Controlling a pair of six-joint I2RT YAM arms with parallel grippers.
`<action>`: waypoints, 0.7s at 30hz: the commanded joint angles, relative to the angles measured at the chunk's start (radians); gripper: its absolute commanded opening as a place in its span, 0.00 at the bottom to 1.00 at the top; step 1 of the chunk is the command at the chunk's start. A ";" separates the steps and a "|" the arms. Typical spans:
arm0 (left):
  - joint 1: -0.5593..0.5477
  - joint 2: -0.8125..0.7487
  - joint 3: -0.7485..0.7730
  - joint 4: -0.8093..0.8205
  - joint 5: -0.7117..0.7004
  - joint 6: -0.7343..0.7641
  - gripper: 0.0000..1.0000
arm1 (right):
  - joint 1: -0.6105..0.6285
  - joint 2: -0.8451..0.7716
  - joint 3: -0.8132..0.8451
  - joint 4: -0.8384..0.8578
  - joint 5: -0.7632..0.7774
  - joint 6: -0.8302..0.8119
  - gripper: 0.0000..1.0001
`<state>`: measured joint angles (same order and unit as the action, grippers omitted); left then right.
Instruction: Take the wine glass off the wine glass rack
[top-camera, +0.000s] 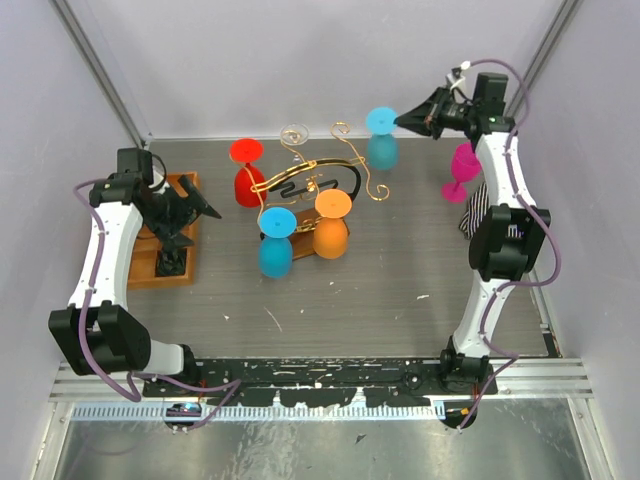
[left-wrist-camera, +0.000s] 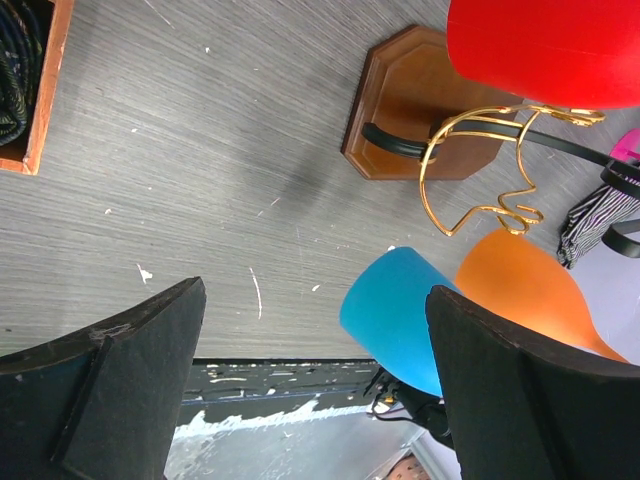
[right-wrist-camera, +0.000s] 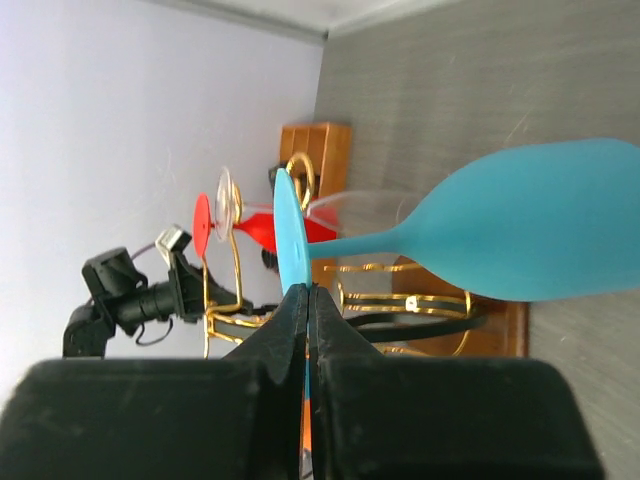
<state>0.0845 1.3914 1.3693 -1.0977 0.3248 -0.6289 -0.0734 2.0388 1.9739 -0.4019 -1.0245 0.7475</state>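
The wine glass rack (top-camera: 312, 181), a gold wire stand with a black bar on a brown base, stands mid-table; it also shows in the left wrist view (left-wrist-camera: 400, 110) and the right wrist view (right-wrist-camera: 430, 300). Red (top-camera: 246, 172), clear (top-camera: 294, 135), blue (top-camera: 275, 242) and orange (top-camera: 331, 226) glasses hang on it upside down. My right gripper (top-camera: 412, 119) is shut on the foot (right-wrist-camera: 288, 235) of a cyan wine glass (top-camera: 381, 138), held foot up, clear of the rack at its far right. My left gripper (top-camera: 192, 214) is open and empty, over the left tray.
An orange-brown compartment tray (top-camera: 178, 268) lies at the left under the left gripper. A pink glass (top-camera: 462, 168) stands upright at the right beside a striped cloth (top-camera: 477, 206). Walls close the back and both sides.
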 joint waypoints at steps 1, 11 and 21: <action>0.003 0.003 -0.013 0.026 0.026 0.007 0.98 | -0.029 0.028 0.199 -0.046 0.078 -0.066 0.01; 0.003 0.024 -0.011 0.047 0.034 -0.010 0.98 | 0.050 0.194 0.467 -0.341 0.654 -0.446 0.01; 0.004 0.022 -0.071 0.070 0.053 -0.027 0.98 | 0.208 0.276 0.488 -0.212 1.196 -0.730 0.00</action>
<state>0.0845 1.4212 1.3308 -1.0485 0.3511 -0.6514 0.1040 2.3142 2.4187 -0.7258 -0.0845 0.1654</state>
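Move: The right hand already holds the blue wine glass by its foot, bowl down and clear of the rack. It is heading for the open table by the pink wine glass, which stands some 8 cm ahead, 17 cm right and 20 cm below. The striped cloth lies about level, 27 cm right and 30 cm down. The rack's middle is roughly 5 cm back, 20 cm left and 15 cm lower. From the left hand the pink glass is about 29 cm ahead, 59 cm right and 10 cm down. Forward about 10 cm and a little right, the right hand travels away from the rack, first rising some 3 cm, then sinking about 12 cm to finish lower than it began. All along it rolls its left side down some 50 degrees while turning about 20 degrees clockwise, so the fingers swing from pointing left to pointing steeply down, still shut on the blue glass's foot. ##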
